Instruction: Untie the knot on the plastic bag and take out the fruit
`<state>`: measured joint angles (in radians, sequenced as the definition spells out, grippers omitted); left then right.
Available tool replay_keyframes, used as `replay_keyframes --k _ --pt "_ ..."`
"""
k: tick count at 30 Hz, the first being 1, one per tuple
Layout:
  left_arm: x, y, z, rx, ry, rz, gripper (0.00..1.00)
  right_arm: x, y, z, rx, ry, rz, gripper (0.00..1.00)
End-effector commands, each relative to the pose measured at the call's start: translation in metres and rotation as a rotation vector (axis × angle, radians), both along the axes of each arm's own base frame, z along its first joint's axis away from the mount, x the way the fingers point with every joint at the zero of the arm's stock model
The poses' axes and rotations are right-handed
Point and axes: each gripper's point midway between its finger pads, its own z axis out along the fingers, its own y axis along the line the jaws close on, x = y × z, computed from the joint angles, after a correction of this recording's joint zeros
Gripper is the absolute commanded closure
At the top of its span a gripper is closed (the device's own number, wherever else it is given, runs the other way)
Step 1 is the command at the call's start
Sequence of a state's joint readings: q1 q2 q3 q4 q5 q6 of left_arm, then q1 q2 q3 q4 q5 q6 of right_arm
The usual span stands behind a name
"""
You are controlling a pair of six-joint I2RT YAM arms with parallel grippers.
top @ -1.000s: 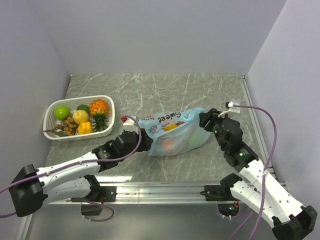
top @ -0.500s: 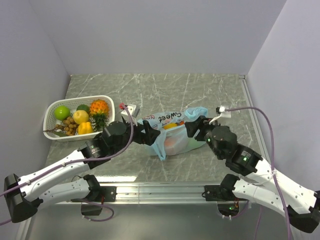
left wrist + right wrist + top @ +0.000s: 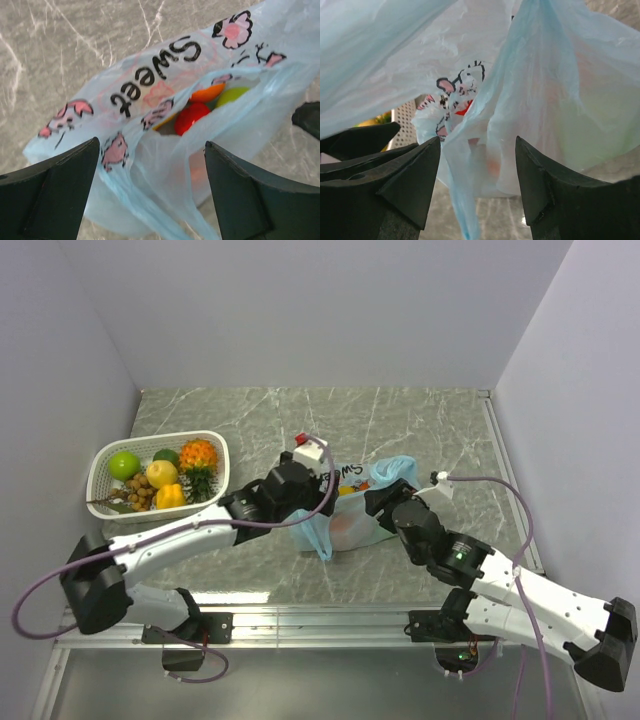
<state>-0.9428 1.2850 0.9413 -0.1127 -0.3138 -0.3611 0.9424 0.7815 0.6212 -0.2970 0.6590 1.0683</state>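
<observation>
The pale blue plastic bag (image 3: pixel 350 528) with "Sweet" lettering (image 3: pixel 152 75) lies slumped mid-table between both arms. Its mouth gapes, and inside show fruit: an orange piece (image 3: pixel 206 93), a red one (image 3: pixel 191 116) and a yellow-green one (image 3: pixel 233 94). No knot shows in any view; a loose handle strip (image 3: pixel 462 200) hangs down. My left gripper (image 3: pixel 318 502) hovers over the bag's left half, open (image 3: pixel 152 167), with slack plastic between its fingers (image 3: pixel 55 192). My right gripper (image 3: pixel 385 503) is at the bag's right side, open (image 3: pixel 477 167), with loose plastic between its fingers but not pinched.
A white slotted basket (image 3: pixel 103 462) stands at the left with a green apple (image 3: pixel 125 464), an orange pineapple-like fruit (image 3: pixel 198 454) and other pieces. Grey walls close in the table on three sides. The metal rail (image 3: pixel 320 618) runs along the near edge.
Both grippers have opened and let go of the bag, which was stretched between them and now sags. The left arm swung right over the bag; the right gripper moved left.
</observation>
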Motion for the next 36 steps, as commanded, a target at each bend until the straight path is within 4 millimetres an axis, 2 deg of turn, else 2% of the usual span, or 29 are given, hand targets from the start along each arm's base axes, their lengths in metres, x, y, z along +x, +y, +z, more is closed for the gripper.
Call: replay_keyframes --k 1,3,4,5,8,11,14,15,17,18,19,20,22,23,24,25,26,27,29,30,32,33,35,36 --pt "0.024 -0.018 0.023 0.018 -0.102 -0.011 0.09 0.012 -0.005 0.016 0.121 -0.027 -0.138 0.32" --pt "0.03 -0.025 0.023 0.033 -0.107 -0.019 0.09 0.014 -0.006 0.006 0.099 0.001 -0.166 0.32" --pt "0.032 -0.029 0.013 0.063 -0.095 -0.029 0.1 0.015 -0.006 0.007 0.112 0.007 -0.178 0.32" --pt "0.034 -0.034 0.014 0.059 -0.096 -0.043 0.1 0.016 -0.006 0.005 0.107 0.011 -0.185 0.32" --pt "0.038 -0.044 0.003 0.081 -0.086 -0.066 0.11 0.019 -0.001 -0.004 0.097 0.027 -0.191 0.33" --pt "0.04 -0.051 -0.008 0.103 -0.07 -0.083 0.11 0.023 0.0 -0.009 0.086 0.031 -0.214 0.37" --pt "0.044 -0.055 -0.019 0.118 -0.062 -0.086 0.12 0.026 -0.001 -0.015 0.073 0.031 -0.224 0.48" --pt "0.046 -0.055 -0.024 0.128 -0.06 -0.073 0.14 0.026 -0.001 -0.017 0.071 0.031 -0.223 0.6" --pt "0.054 -0.051 -0.027 0.131 -0.062 -0.037 0.17 0.026 -0.001 -0.022 0.06 0.043 -0.222 0.77" --pt "0.057 -0.049 -0.029 0.135 -0.059 -0.019 0.19 0.024 -0.002 -0.028 0.051 0.056 -0.217 0.92" --pt "0.066 -0.048 -0.027 0.108 -0.067 0.013 0.22 0.021 -0.004 -0.032 0.044 0.069 -0.218 1.0" --pt "0.072 -0.044 -0.027 0.101 -0.067 0.039 0.25 0.019 -0.006 -0.033 0.045 0.073 -0.213 1.0" --pt "0.089 -0.03 -0.029 0.084 -0.058 0.119 0.39 0.011 -0.012 -0.046 0.019 0.1 -0.203 1.0" --pt "0.097 -0.026 -0.026 0.068 -0.064 0.153 0.45 0.007 -0.017 -0.044 0.03 0.096 -0.202 1.0" --pt "0.104 -0.021 -0.029 0.057 -0.055 0.188 0.55 0.002 -0.024 -0.056 0.01 0.11 -0.202 1.0" --pt "0.117 -0.008 -0.032 0.054 -0.051 0.236 0.58 -0.004 -0.028 -0.063 0.002 0.13 -0.195 1.0" --pt "0.124 -0.003 -0.031 0.043 -0.045 0.264 0.6 -0.008 -0.033 -0.061 0.029 0.122 -0.191 1.0" --pt "0.138 0.01 -0.038 0.032 -0.022 0.322 0.65 -0.015 -0.038 -0.076 0.011 0.14 -0.183 1.0" --pt "0.153 0.023 -0.039 0.013 -0.006 0.382 0.68 -0.025 -0.044 -0.084 0.036 0.162 -0.166 1.0" --pt "0.158 0.026 -0.041 0.002 0.003 0.398 0.69 -0.031 -0.05 -0.098 0.028 0.185 -0.168 1.0" --pt "0.171 0.036 -0.036 -0.009 -0.004 0.429 0.69 -0.041 -0.053 -0.11 0.043 0.217 -0.151 1.0" --pt "0.173 0.04 -0.041 0.01 0.006 0.44 0.69 -0.046 -0.055 -0.12 0.035 0.235 -0.146 1.0" --pt "0.182 0.042 -0.031 -0.006 0.0 0.455 0.68 -0.051 -0.052 -0.125 0.044 0.253 -0.111 1.0" --pt "0.179 0.044 -0.035 0.019 0.022 0.45 0.66 -0.052 -0.05 -0.125 0.021 0.248 -0.076 1.0"
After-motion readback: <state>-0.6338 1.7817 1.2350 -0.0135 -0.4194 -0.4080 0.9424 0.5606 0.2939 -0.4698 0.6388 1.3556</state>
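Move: Just ahead of the left hand, about 5 cm forward, 4 cm right and 6 cm down, is the bag's printed rim. The fruit in the open mouth sits about 5 cm forward, 7 cm right and 12 cm down. The right hand has the near bag fold about 2 cm ahead, 1 cm left and 4 cm below it. From the right hand, the blue handle is roughly 7 cm forward, 4 cm right and 3 cm lower. Dipping about 6 cm while easing right and forward, the left hand partly closes on the printed rim, then sweeps some 13 cm forward and 9 cm left, turning about 25 degrees counter-clockwise. The right hand sinks 4 cm, shuts fully on the near film, then drags it down, back and to the right, away from the left hand. ##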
